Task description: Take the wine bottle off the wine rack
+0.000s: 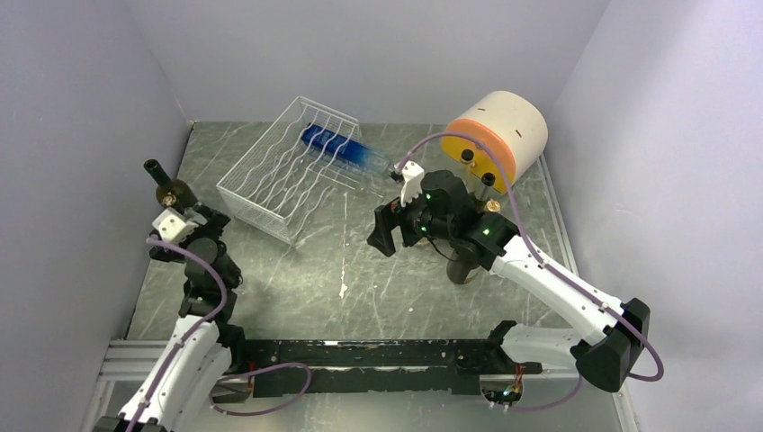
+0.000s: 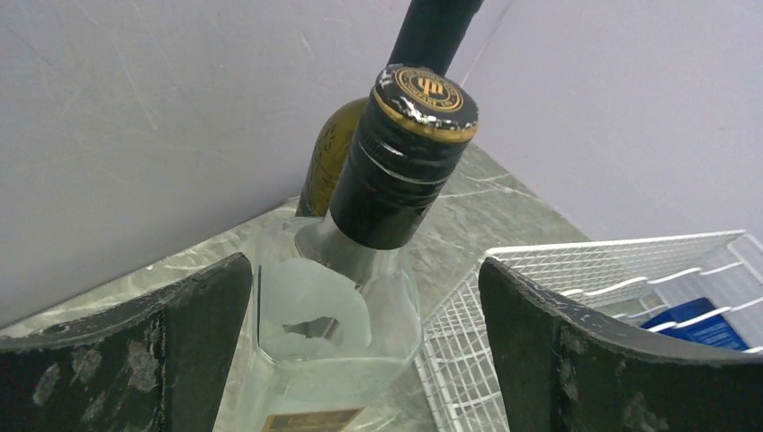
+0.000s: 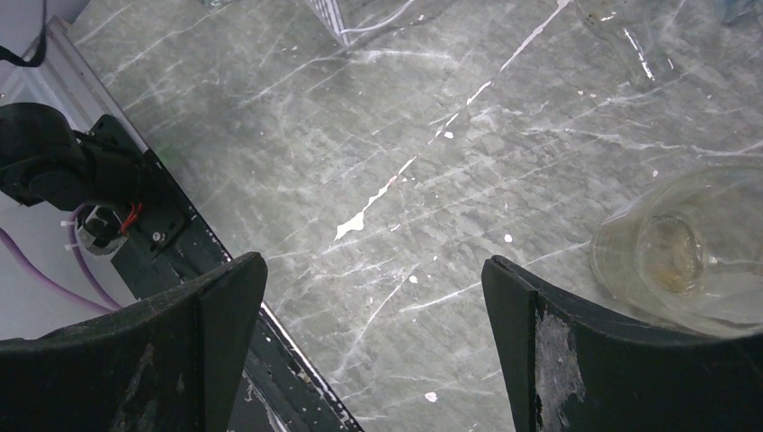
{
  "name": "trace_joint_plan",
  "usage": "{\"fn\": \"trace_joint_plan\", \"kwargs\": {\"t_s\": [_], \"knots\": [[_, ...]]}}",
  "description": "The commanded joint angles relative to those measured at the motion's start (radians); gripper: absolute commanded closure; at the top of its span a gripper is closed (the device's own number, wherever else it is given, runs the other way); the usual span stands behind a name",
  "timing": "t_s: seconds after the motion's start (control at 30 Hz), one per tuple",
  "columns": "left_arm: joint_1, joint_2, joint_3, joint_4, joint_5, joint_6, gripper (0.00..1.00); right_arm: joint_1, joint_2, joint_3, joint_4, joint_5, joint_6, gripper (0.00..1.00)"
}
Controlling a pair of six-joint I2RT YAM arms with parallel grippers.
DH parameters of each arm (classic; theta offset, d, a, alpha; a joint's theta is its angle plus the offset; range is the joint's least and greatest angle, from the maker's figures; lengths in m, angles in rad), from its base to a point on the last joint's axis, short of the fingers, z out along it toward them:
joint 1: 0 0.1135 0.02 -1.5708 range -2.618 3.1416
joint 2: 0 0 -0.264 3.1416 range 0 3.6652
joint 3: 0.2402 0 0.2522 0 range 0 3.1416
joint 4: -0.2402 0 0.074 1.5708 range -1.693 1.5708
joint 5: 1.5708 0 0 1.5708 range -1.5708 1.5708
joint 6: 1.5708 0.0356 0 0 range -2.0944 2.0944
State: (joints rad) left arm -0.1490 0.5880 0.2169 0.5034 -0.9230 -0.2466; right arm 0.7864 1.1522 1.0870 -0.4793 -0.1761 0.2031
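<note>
A blue wine bottle lies across the white wire wine rack, its clear neck poking past the rack's right edge. Part of the blue bottle and the rack's mesh show at the right of the left wrist view. My left gripper is open by the left wall, about midway between front and back. Between its fingers, untouched by either, a clear square bottle with a black, gold-rimmed cap stands on the table. My right gripper hangs open over bare table, right of the rack, with nothing in it.
A dark green bottle stands behind the clear one against the left wall. A cream and orange drum lies at the back right with bottle necks before it. A clear bottle stands beside my right finger.
</note>
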Motion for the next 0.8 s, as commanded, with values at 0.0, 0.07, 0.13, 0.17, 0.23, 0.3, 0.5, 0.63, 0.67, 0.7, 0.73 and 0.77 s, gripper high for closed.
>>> {"fn": "trace_joint_plan", "kwargs": {"t_s": [0.0,0.07,0.13,0.17,0.23,0.3,0.5,0.63,0.67,0.7,0.73,0.77], "knots": [[0.009,-0.069,0.096,-0.31,-0.028,-0.244,0.01,-0.006,-0.009,-0.001,0.011,-0.009,0.004,0.05],[0.009,-0.111,0.139,-0.431,-0.034,-0.301,0.0,-0.005,-0.006,0.005,0.001,-0.002,0.002,0.05],[0.008,-0.154,0.178,-0.526,-0.022,-0.329,0.0,-0.005,-0.002,0.01,-0.006,0.001,-0.001,0.05],[0.008,-0.182,0.197,-0.57,-0.01,-0.334,0.0,-0.006,0.004,0.013,-0.01,0.002,-0.003,0.05],[0.008,-0.236,0.237,-0.647,0.019,-0.329,0.01,-0.006,0.019,0.023,-0.02,0.016,-0.01,0.05],[0.008,-0.288,0.286,-0.735,0.049,-0.338,0.0,-0.004,0.041,0.039,-0.034,0.031,-0.018,0.05],[0.007,-0.372,0.464,-0.828,0.221,-0.207,0.0,0.01,0.134,0.127,-0.047,0.039,-0.039,0.05],[0.006,-0.349,0.565,-0.718,0.433,-0.009,0.01,0.04,0.223,0.206,-0.061,0.082,-0.044,0.04],[0.007,-0.329,0.601,-0.693,0.494,0.029,0.0,0.048,0.252,0.228,-0.068,0.105,-0.046,0.04],[0.006,-0.301,0.629,-0.674,0.556,0.063,0.0,0.055,0.278,0.252,-0.076,0.143,-0.047,0.04],[0.006,-0.266,0.662,-0.66,0.61,0.086,0.0,0.066,0.31,0.278,-0.09,0.175,-0.05,0.04],[0.006,-0.229,0.692,-0.651,0.665,0.106,0.0,0.072,0.341,0.303,-0.102,0.208,-0.056,0.04]]}}
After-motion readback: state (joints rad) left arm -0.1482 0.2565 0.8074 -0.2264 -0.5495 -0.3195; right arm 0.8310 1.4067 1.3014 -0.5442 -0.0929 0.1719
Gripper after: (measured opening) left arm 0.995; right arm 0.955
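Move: Between the left hand's wide-open fingers stands the clear bottle it has already let go, its middle some 5 cm below the hand; a dark bottle stands about 8 cm farther out and 6 cm to the left. The blue bottle on the rack lies roughly 26 cm ahead and 31 cm right of the left hand. For the right hand it is about 27 cm ahead, 9 cm left and 14 cm down, with the rack's middle some 26 cm ahead and 23 cm left. Backing up and away from the clear bottle, the left hand climbs some 18 cm and draws back about 7 cm, edging right late on; it turns clockwise some 20 degrees as its fingertips tilt upward, fingers wide open. The right hand waits, then dips slightly and starts left and forward, about 5 cm in all, over the table towards the blue bottle, fingers open and empty. ##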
